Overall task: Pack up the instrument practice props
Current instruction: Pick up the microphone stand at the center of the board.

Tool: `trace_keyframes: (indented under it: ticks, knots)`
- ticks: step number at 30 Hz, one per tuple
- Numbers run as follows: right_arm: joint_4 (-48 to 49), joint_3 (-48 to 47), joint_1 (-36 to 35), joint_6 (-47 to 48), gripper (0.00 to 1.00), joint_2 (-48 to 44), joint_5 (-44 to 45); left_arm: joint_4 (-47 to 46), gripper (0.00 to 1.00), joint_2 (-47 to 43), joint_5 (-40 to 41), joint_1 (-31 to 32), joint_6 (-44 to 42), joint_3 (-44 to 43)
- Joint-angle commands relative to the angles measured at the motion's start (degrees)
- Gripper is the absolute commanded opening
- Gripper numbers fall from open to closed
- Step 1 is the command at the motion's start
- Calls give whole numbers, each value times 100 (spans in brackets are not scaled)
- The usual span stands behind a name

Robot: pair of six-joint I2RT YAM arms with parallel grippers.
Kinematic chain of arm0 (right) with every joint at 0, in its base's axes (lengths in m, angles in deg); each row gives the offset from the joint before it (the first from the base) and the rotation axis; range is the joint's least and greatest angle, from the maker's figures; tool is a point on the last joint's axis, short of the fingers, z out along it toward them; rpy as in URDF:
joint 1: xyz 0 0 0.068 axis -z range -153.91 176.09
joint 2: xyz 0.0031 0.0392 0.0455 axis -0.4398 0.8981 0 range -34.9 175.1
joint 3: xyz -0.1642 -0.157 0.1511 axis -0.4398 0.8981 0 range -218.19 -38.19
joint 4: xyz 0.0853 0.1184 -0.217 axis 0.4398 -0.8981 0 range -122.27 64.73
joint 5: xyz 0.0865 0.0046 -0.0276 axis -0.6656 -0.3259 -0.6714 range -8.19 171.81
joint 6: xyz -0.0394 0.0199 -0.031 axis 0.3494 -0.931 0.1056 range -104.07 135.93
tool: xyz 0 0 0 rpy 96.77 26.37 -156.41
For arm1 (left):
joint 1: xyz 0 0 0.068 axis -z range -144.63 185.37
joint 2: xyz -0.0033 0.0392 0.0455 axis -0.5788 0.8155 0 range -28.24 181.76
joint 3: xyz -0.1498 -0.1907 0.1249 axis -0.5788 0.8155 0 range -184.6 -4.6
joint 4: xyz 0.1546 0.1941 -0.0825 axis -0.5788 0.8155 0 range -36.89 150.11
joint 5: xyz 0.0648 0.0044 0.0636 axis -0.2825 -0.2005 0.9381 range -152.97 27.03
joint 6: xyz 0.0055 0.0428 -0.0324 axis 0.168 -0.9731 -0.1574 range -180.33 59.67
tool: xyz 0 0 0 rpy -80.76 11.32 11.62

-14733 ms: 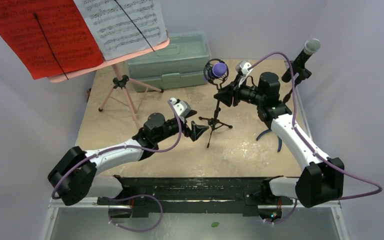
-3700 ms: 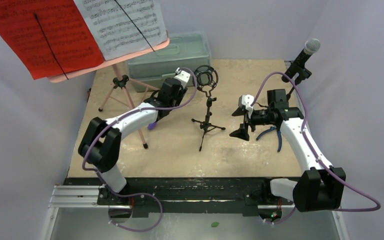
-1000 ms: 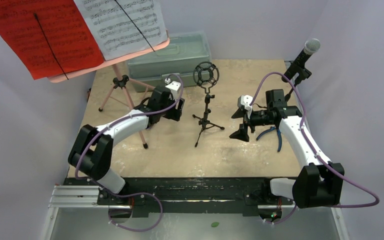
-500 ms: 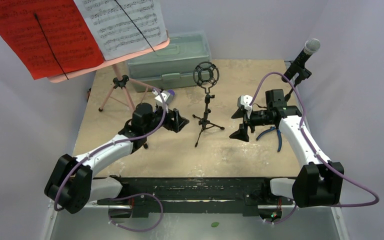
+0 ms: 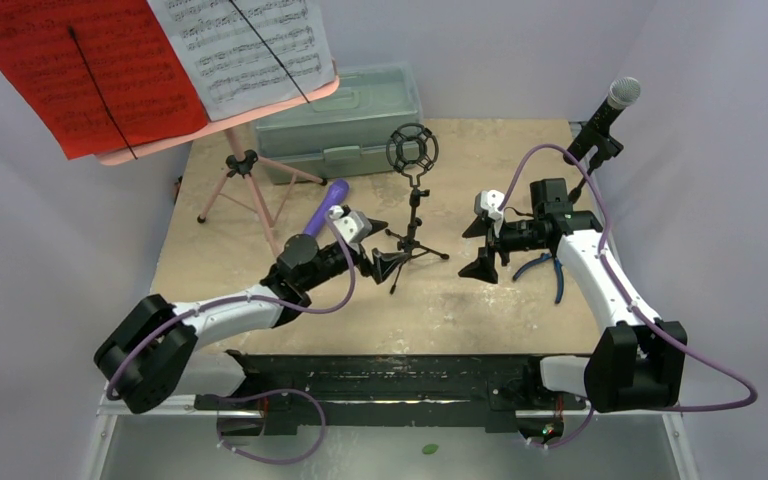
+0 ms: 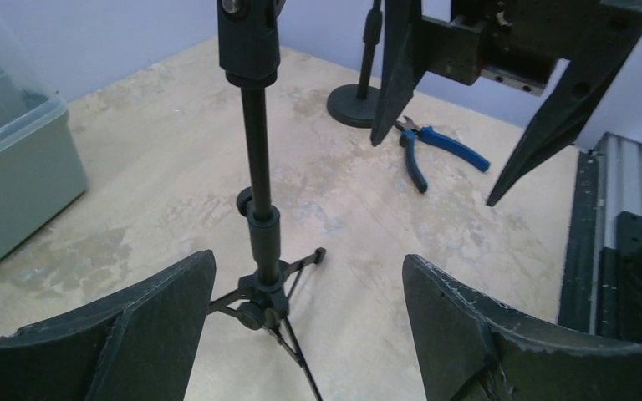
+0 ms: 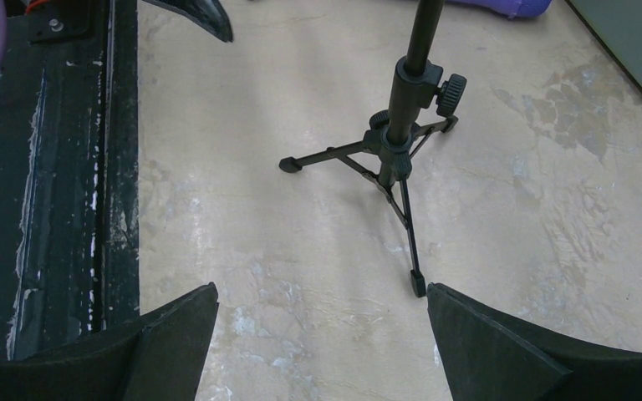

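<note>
The purple microphone [image 5: 323, 206] lies loose on the table beside the pink tripod [image 5: 251, 190], whose tray [image 5: 290, 101] carries a red page [image 5: 80, 70] and a white page [image 5: 245, 45]. A small black tripod stand [image 5: 412, 232] with an empty ring mount [image 5: 412, 150] stands mid-table. My left gripper [image 5: 385, 250] is open, with the stand's pole [image 6: 255, 167] just ahead between the finger lines [image 6: 308, 261]. Facing the same stand [image 7: 393, 150] from the right, my right gripper [image 5: 475, 250] is open and empty [image 7: 322, 292]. The black silver-headed microphone [image 5: 615, 100] sits on its stand at the far right.
A grey-green plastic case [image 5: 345, 120] sits closed at the back. Blue-handled pliers [image 5: 550, 270] lie under the right arm, also seen as pliers [image 6: 435, 150]. The right mic stand's round base [image 6: 355, 104] is behind them. A black rail [image 5: 390, 375] runs along the near edge.
The left arm pulled back from near the case toward the front, leaving the purple microphone lying on the table. Its jaws are open and now face the small stand. The right arm moved down and aside, and its gripper opened.
</note>
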Motion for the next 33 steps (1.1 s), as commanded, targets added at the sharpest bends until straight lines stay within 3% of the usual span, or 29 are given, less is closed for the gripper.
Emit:
trace_keyframes:
  ticks: [1,6,14,33]
  knots:
    - [17,-206,13,79,99,9,-92,-1078,82,539,236,4,-449,-281]
    - [15,-204,14,80,99,18,-74,-1420,81,1158,245,37,-467,-662]
    - [-9,-207,14,103,99,50,-74,-1629,64,1872,137,111,-265,-1182]
    - [-89,-233,13,172,99,79,-74,-1642,35,2264,967,383,-1008,-1433]
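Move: Ahead and to the right of the left hand, the microphone stand's pole rises about 6 cm farther out and 6 cm to the right, its middle roughly level with the open fingers. The purple microphone lies on the board some 14 cm ahead, 14 cm left and 14 cm lower; the green box is about 32 cm ahead, 10 cm left and 7 cm lower. From the idle right hand the stand is about 15 cm left and 6 cm ahead, a little higher. Reaching forward and to its right, about 6 cm out and 5 cm across, the left hand brings its roughly level fingers around the stand's pole just above the lower collar. It covers most of that way early on, then eases up and creeps the last bit. Its fingers begin narrowing on the way in and finish a little over a third open, one on each side of the pole; whether they touch it can't be seen. ##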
